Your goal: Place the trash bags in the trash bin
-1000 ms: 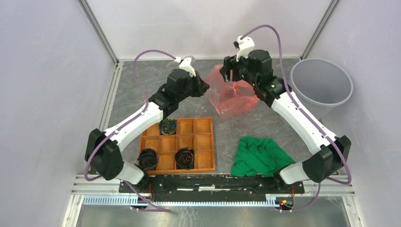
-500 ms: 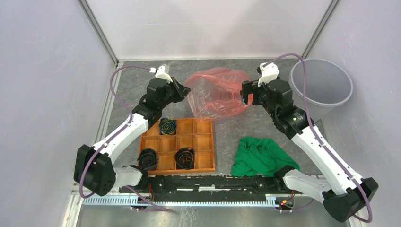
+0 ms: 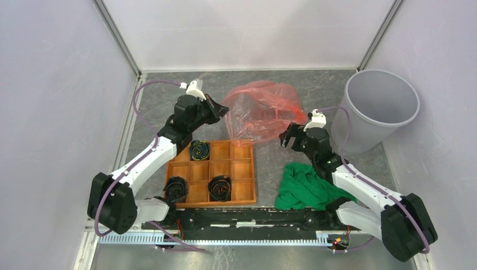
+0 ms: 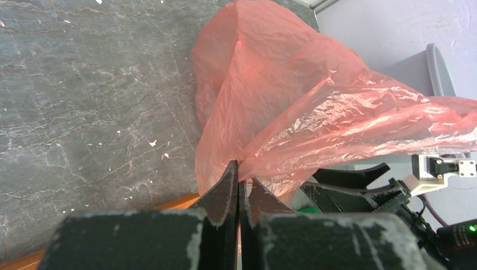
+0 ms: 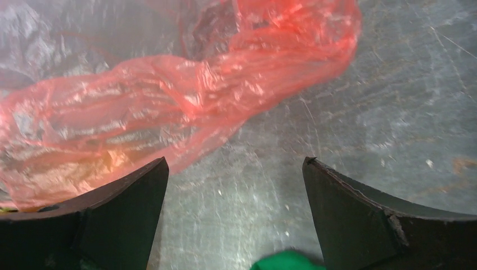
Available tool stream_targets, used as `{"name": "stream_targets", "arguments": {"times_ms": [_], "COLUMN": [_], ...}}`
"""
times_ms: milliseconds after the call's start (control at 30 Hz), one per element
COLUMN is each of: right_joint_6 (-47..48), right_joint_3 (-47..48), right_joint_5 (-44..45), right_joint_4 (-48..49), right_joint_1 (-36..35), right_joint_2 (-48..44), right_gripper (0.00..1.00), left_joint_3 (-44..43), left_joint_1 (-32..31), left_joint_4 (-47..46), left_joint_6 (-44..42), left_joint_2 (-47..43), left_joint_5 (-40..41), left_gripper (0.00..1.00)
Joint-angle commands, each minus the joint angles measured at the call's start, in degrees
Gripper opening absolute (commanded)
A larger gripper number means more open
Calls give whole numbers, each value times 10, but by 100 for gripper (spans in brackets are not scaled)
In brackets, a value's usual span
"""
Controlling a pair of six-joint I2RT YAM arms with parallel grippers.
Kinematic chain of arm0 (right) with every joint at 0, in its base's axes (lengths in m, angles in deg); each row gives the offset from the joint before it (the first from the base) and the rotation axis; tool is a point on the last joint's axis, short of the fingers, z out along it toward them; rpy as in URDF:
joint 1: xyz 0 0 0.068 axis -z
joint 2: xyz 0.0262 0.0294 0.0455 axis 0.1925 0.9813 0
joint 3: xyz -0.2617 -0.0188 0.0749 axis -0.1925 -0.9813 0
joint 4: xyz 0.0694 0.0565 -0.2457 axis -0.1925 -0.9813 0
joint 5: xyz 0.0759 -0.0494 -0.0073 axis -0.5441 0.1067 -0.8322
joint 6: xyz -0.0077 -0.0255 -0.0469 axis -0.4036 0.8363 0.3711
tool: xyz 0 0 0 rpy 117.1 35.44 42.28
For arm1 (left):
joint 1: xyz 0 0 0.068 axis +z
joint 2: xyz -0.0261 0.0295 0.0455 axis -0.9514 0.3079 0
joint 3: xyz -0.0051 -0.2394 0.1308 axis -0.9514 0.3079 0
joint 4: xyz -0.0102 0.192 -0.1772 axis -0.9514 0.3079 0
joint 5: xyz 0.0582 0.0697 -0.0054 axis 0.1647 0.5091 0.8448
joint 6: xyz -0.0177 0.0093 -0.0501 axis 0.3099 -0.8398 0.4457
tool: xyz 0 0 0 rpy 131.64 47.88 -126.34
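The red translucent trash bag (image 3: 260, 112) lies puffed up on the grey table behind the orange tray. My left gripper (image 3: 223, 111) is shut on its left edge; in the left wrist view the film (image 4: 292, 112) bunches out from between the closed fingers of the left gripper (image 4: 241, 179). My right gripper (image 3: 287, 138) is open, just off the bag's lower right, nothing between its fingers. The right wrist view shows the bag (image 5: 169, 107) ahead of the open right gripper (image 5: 235, 166). The grey trash bin (image 3: 377, 109) stands upright at the right.
An orange wooden compartment tray (image 3: 240, 166) with dark rolled items sits at front centre-left. A green cloth (image 3: 306, 185) lies crumpled at front right, under my right arm. Metal frame posts and pale walls enclose the table.
My right gripper let go of the bag, opened wide and dropped back toward the green cloth. The left arm pulled left earlier, spreading the bag, and has since held still.
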Motion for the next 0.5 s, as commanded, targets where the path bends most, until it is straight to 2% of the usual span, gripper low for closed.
{"name": "stream_targets", "arguments": {"times_ms": [0,167,233,300,367,400,467], "right_joint_6": [-38,-49,-49,-29,6,31,73], "right_joint_3": [-23,-34,-23,8,65,107,214], "right_joint_5": [-24,-76,-71,-47,-22,-15,-6], "right_joint_4": [223,386,403,372,307,250,143], "right_joint_1": [13,23,23,22,23,23,23], "right_joint_2": [48,120,148,165,176,185,213], "right_gripper": [93,79,60,31,10,2,0], "left_joint_3": [9,12,15,16,7,-3,-36], "left_joint_1": [3,3,3,3,4,7,29], "left_joint_4": [-32,-28,-27,-27,-11,1,21], "left_joint_6": [31,32,33,33,26,25,47], "left_joint_2": [-19,-29,-32,-33,-34,-33,-26], "left_joint_5": [-15,-18,-17,-13,3,13,19], "left_gripper": [2,2,2,2,2,2,2]}}
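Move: The trash bag hangs from the shut left fingers, its middle some 12 cm to the right of that hand, about level fore and aft and 9 cm lower. From the open right hand, the bag's middle is about 6 cm ahead and 7 cm left, near hand height. The trash bin stands around 25 cm right and 7 cm ahead of the right hand; the green cloth lies about 17 cm back, 9 cm right and 11 cm down. The right fingers close from wide open and pinch the trash bag's loose near side, as the hand drives about 7 cm forward and some 3 cm left into the plastic, the fingertips tilting up roughly 10 degrees. The left hand stays almost in place and keeps its pinch on the other side. ##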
